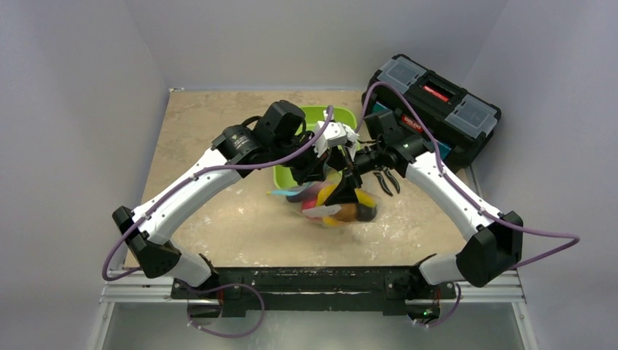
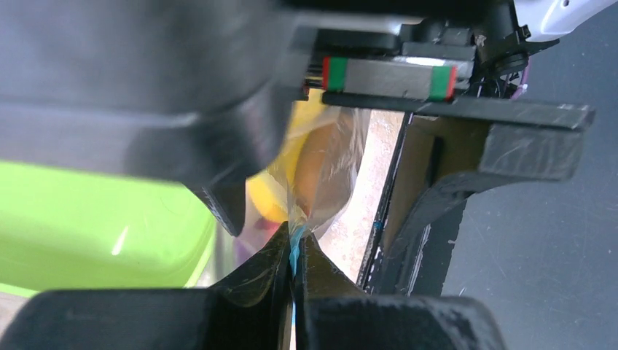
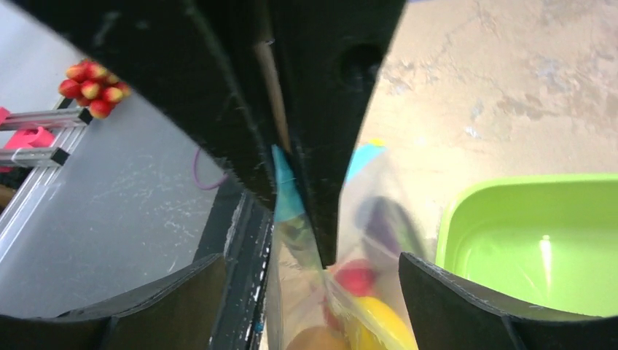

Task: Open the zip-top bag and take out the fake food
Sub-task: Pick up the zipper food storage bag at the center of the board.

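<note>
The zip-top bag point(image 1: 334, 203) hangs in the middle of the table, clear plastic with a teal zipper strip point(image 3: 284, 184). My left gripper point(image 2: 295, 251) is shut on that strip at the bag's top edge. Through the plastic I see the fake food point(image 1: 328, 198): a yellow banana point(image 3: 379, 317), a red piece point(image 3: 357, 277) and a purple piece point(image 3: 386, 222). My right gripper point(image 3: 313, 292) stands open, one finger on each side of the bag just below the left gripper, with a gap to the plastic on both sides. The right gripper point(image 1: 355, 175) meets the left gripper point(image 1: 329, 162) at the top of the bag.
A lime-green tray point(image 1: 344, 117) sits just behind the bag, its rim point(image 3: 510, 189) close to my right finger. Black-handled pliers point(image 1: 386, 179) lie right of the bag. A black toolbox point(image 1: 437, 102) stands at the back right corner.
</note>
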`<state>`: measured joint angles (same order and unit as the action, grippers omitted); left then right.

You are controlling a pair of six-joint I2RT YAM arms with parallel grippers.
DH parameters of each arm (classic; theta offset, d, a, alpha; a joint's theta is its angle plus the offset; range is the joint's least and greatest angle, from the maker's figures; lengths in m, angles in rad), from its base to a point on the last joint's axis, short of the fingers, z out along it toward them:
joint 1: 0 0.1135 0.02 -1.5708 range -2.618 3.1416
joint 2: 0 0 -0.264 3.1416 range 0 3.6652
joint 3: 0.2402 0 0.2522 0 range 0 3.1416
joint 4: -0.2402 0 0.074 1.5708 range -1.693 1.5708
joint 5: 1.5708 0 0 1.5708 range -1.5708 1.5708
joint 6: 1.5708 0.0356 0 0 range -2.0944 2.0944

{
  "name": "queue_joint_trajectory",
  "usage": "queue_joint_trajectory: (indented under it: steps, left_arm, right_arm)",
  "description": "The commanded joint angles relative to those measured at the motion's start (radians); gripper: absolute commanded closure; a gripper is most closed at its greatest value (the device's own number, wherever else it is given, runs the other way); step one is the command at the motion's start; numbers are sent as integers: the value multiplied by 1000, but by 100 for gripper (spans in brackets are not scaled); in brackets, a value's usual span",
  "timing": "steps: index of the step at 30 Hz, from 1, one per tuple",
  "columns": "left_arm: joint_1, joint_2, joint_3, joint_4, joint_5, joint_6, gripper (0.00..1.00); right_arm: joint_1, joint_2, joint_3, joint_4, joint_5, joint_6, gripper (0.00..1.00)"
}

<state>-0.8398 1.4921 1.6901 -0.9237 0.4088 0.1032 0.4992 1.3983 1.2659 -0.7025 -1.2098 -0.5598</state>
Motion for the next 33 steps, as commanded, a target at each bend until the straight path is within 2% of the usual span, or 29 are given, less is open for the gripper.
queue_joint_trajectory:
  steps: [1,5,10,14,17,18,19,20,22,24,26,28,30,33]
  left_arm:
    - [-7,11,49,-7,-19,-47,100]
    - [-8,8,42,-12,-25,-56,100]
    - [-8,-9,14,12,-19,-73,100]
    - [-7,-10,-1,47,11,-94,100]
    - [-5,-16,-7,71,16,-136,100]
    - [-2,-24,-14,86,22,-146,100]
    - [7,-41,-28,113,34,-162,100]
    - [29,-62,-55,154,57,-195,96]
    - [95,-140,-160,298,144,-281,74]
    - [170,-250,-323,511,217,-364,52]
    - [208,-383,-496,678,196,-362,30]
    - [216,-510,-653,771,114,-284,13]
    - [217,-623,-794,800,49,-163,1]
    - [216,-773,-947,797,-47,6,0]
  right_arm:
    - [4,-15,-15,92,102,101,12]
    - [-13,-18,-39,118,138,116,18]
    - [-36,-36,-80,135,136,114,33]
    - [-36,-36,-85,114,127,82,62]
    - [-41,-38,-85,103,94,62,95]
    - [-50,-42,-84,95,81,54,100]
    - [-64,-46,-87,89,60,49,100]
    - [-82,-53,-90,87,41,49,100]
    - [-122,-66,-102,86,21,46,100]
    - [-145,-80,-114,78,32,29,100]
    - [-161,-92,-135,75,31,14,100]
    - [-171,-101,-149,64,19,-7,100]
    - [-175,-103,-151,40,9,-45,100]
    - [-177,-97,-142,10,3,-82,100]
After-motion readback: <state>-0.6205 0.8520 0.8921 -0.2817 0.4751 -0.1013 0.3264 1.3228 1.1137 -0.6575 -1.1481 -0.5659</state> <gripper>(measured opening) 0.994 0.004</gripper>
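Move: The left hand already pinches the zip-top bag by its blue strip. The bag hangs with its middle about 11 cm below that hand, roughly 3 cm to its right and 1 cm back. From the open right hand, whose fingers straddle the clear upper part, the bag's middle is some 7 cm down, 1 cm back and 2 cm right. The green tray's middle lies about 17 cm straight ahead of the right hand and 18 cm below it. The pliers lie 9 cm ahead, 18 cm right, 19 cm below. The right hand pinches the bag's clear plastic below the blue strip, first easing forward and down about 3 cm each while its wide-open fingers shut fully. The left hand holds nearly still on the strip until then, lets go, opens wide and draws off some 8 cm to the left, its fingers tilting up towards level. The right hand carries the pinched bag about 4 cm to the right. ##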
